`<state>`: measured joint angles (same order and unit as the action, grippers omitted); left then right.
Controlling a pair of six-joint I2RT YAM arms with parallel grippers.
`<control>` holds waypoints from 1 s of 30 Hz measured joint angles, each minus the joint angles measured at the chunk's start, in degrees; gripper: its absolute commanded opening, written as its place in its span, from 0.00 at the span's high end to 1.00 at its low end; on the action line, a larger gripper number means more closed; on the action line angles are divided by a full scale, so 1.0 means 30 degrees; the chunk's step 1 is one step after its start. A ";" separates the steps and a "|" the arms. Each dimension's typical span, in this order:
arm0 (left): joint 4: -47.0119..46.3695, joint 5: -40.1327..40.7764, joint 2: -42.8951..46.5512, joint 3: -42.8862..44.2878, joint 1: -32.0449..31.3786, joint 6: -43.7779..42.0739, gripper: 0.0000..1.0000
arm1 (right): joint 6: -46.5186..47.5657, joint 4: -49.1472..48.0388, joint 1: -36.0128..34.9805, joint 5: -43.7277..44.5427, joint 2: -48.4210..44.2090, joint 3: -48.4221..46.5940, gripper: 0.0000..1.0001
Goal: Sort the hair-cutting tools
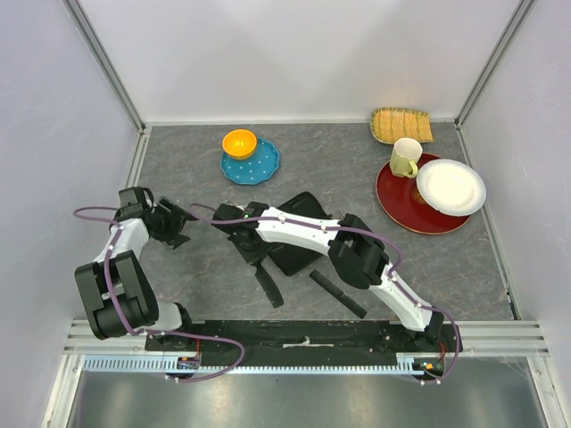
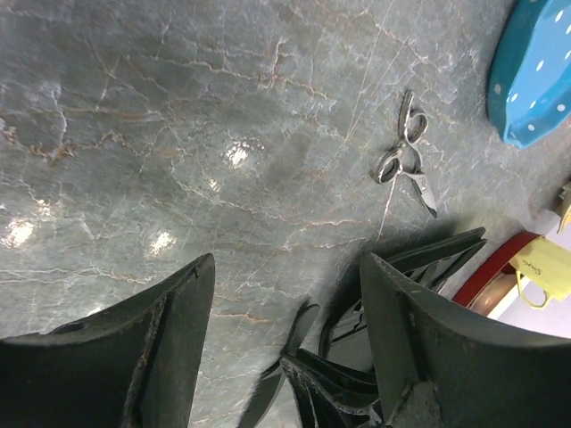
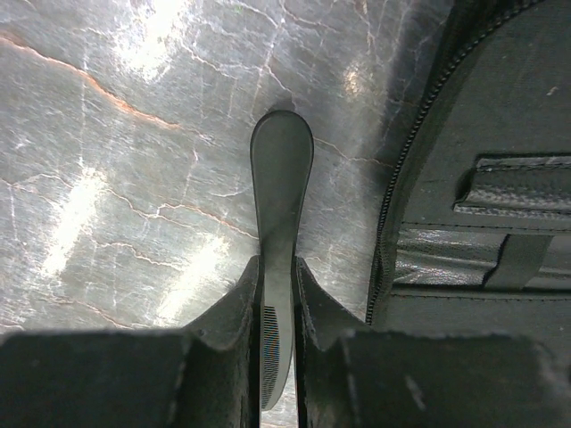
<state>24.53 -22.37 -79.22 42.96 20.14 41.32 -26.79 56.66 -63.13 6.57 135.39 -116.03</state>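
My right gripper [image 3: 277, 267] is shut on a black comb [image 3: 281, 169], low over the table beside the black zip case [image 3: 500, 178]. In the top view the right gripper [image 1: 250, 250] is at the case's left edge and the held comb [image 1: 268, 285] reaches toward the near edge. A second black comb [image 1: 337, 292] lies on the table right of it. My left gripper [image 2: 285, 267] is open and empty; in the top view it [image 1: 183, 225] is left of the case [image 1: 299, 227]. Silver scissors [image 2: 406, 160] lie on the table ahead of it.
An orange bowl [image 1: 239, 143] sits on a blue dotted plate [image 1: 263, 169] at the back centre. A red plate [image 1: 406, 209] at the right holds a yellow mug [image 1: 406, 157] and a white plate [image 1: 451, 186]. A woven tray [image 1: 401, 125] is behind them.
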 measured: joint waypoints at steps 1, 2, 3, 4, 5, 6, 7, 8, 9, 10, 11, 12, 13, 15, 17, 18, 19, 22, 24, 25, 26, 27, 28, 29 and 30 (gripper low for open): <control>-0.0029 -0.0138 0.0007 -0.0087 0.0000 0.0000 0.28 | 0.0007 0.0000 0.0000 0.0007 -0.0051 0.0000 0.85; -0.0102 -0.0291 0.0015 -0.0211 0.0000 0.0007 0.28 | 0.0007 0.0000 0.0000 0.0022 -0.0117 0.0000 0.85; -0.0197 -0.0430 0.0022 -0.0313 0.0000 0.0007 0.28 | 0.0007 0.0000 0.0000 0.0036 -0.0168 0.0000 0.85; -0.0277 -0.0627 0.0036 -0.0423 0.0000 0.0007 0.28 | 0.0000 -0.0007 0.0000 0.0087 -0.0262 0.0000 0.85; -0.0357 -0.0780 0.0051 -0.0525 0.0000 0.0015 0.28 | 0.0000 0.0000 0.0000 0.0124 -0.0328 0.0000 0.85; -0.0503 -0.1078 0.0095 -0.0685 0.0000 0.0022 0.28 | 0.0000 -0.0007 0.0000 0.0146 -0.0430 0.0000 0.85; -0.0670 -0.1311 0.0146 -0.0860 0.0000 0.0066 0.28 | 0.0000 0.0000 0.0000 0.0168 -0.0525 0.0000 0.85; -0.0925 -0.1690 0.0211 -0.1078 0.0000 0.0131 0.28 | 0.0000 -0.0007 0.0000 0.0211 -0.0619 0.0000 0.85; -0.1107 -0.1967 0.0270 -0.1260 -0.0007 0.0175 0.28 | 0.0000 -0.0007 0.0000 0.0270 -0.0729 0.0000 0.85; -0.1362 -0.2346 0.0335 -0.1472 -0.0007 0.0240 0.28 | 0.0000 -0.0007 0.0000 0.0306 -0.0845 0.0000 0.85; -0.1639 -0.2776 0.0386 -0.1661 -0.0007 0.0291 0.28 | -0.0007 -0.0007 0.0007 0.0321 -0.0954 0.0000 0.85; -0.1829 -0.3140 0.0401 -0.1792 -0.0036 0.0321 0.28 | -0.0007 -0.0015 0.0015 0.0342 -0.1086 0.0000 0.85; -0.2069 -0.3475 0.0408 -0.1909 -0.0095 0.0357 0.28 | -0.0007 -0.0022 0.0022 0.0350 -0.1188 0.0000 0.85; -0.2667 -0.4226 0.0459 -0.2120 -0.0211 0.0408 0.28 | -0.0007 -0.0036 0.0051 0.0350 -0.1377 0.0000 0.85; -0.3264 -0.4881 0.0561 -0.2324 -0.0503 0.0437 0.26 | -0.0022 -0.0073 0.0087 0.0350 -0.1515 0.0000 0.85; -0.3672 -0.5319 0.0634 -0.2412 -0.0758 0.0437 0.26 | -0.0022 -0.0073 0.0109 0.0342 -0.1581 0.0000 0.85; -0.3963 -0.5639 0.0663 -0.2455 -0.1049 0.0437 0.25 | -0.0044 -0.0087 0.0138 0.0335 -0.1654 0.0000 0.85; -0.4794 -0.6360 0.0670 -0.2470 -0.2259 0.0452 0.25 | -0.0131 -0.0095 0.0240 0.0306 -0.1974 0.0000 0.85; -0.5260 -0.6696 0.0670 -0.2477 -0.3024 0.0481 0.24 | -0.0175 -0.0146 0.0335 0.0270 -0.2302 0.0000 0.85; -0.5588 -0.6805 0.0670 -0.2514 -0.3453 0.0568 0.24 | -0.0211 -0.0182 0.0386 0.0262 -0.2514 0.0000 0.85; -0.5916 -0.6958 0.0670 -0.2586 -0.3796 0.0648 0.24 | -0.0233 -0.0233 0.0423 0.0248 -0.2674 0.0000 0.85; -0.6098 -0.7096 0.0670 -0.2630 -0.4022 0.0743 0.24 | -0.0291 -0.0321 0.0481 0.0204 -0.2885 0.0000 0.85; -0.6397 -0.7169 0.0670 -0.2718 -0.4255 0.0860 0.24 | -0.0321 -0.0408 0.0510 0.0182 -0.3031 0.0000 0.85; -0.6747 -0.7257 0.0670 -0.2820 -0.4503 0.1013 0.24 | -0.0364 -0.0576 0.0561 0.0117 -0.3242 0.0000 0.85; -0.6936 -0.7271 0.0670 -0.2849 -0.4634 0.1093 0.25 | -0.0393 -0.0663 0.0605 0.0066 -0.3359 0.0000 0.85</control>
<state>3.73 -44.18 -77.21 34.41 6.24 44.60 -27.97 54.68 -61.32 6.76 125.32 -116.03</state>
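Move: The left gripper, open and empty, has the comb about 20 cm to its right, 11 cm back and 5 cm lower, already pinched near its middle by the right gripper. Small scissors lie some 16 cm to its right, 4 cm ahead and 6 cm down. From the right gripper, the left one is about 19 cm left, 8 cm ahead and 4 cm higher; the open black tool case lies roughly 9 cm right, 6 cm ahead. Keep the comb pinched in the right gripper and raise it some 8 cm, drifting slightly forward and rolling a little so its left side lifts. Meanwhile swing the open left gripper about 12 cm right towards the comb's handle, rising in the second half while you turn it clockwise, tip its fingers upward and drop its left side; don't touch the comb yet. ##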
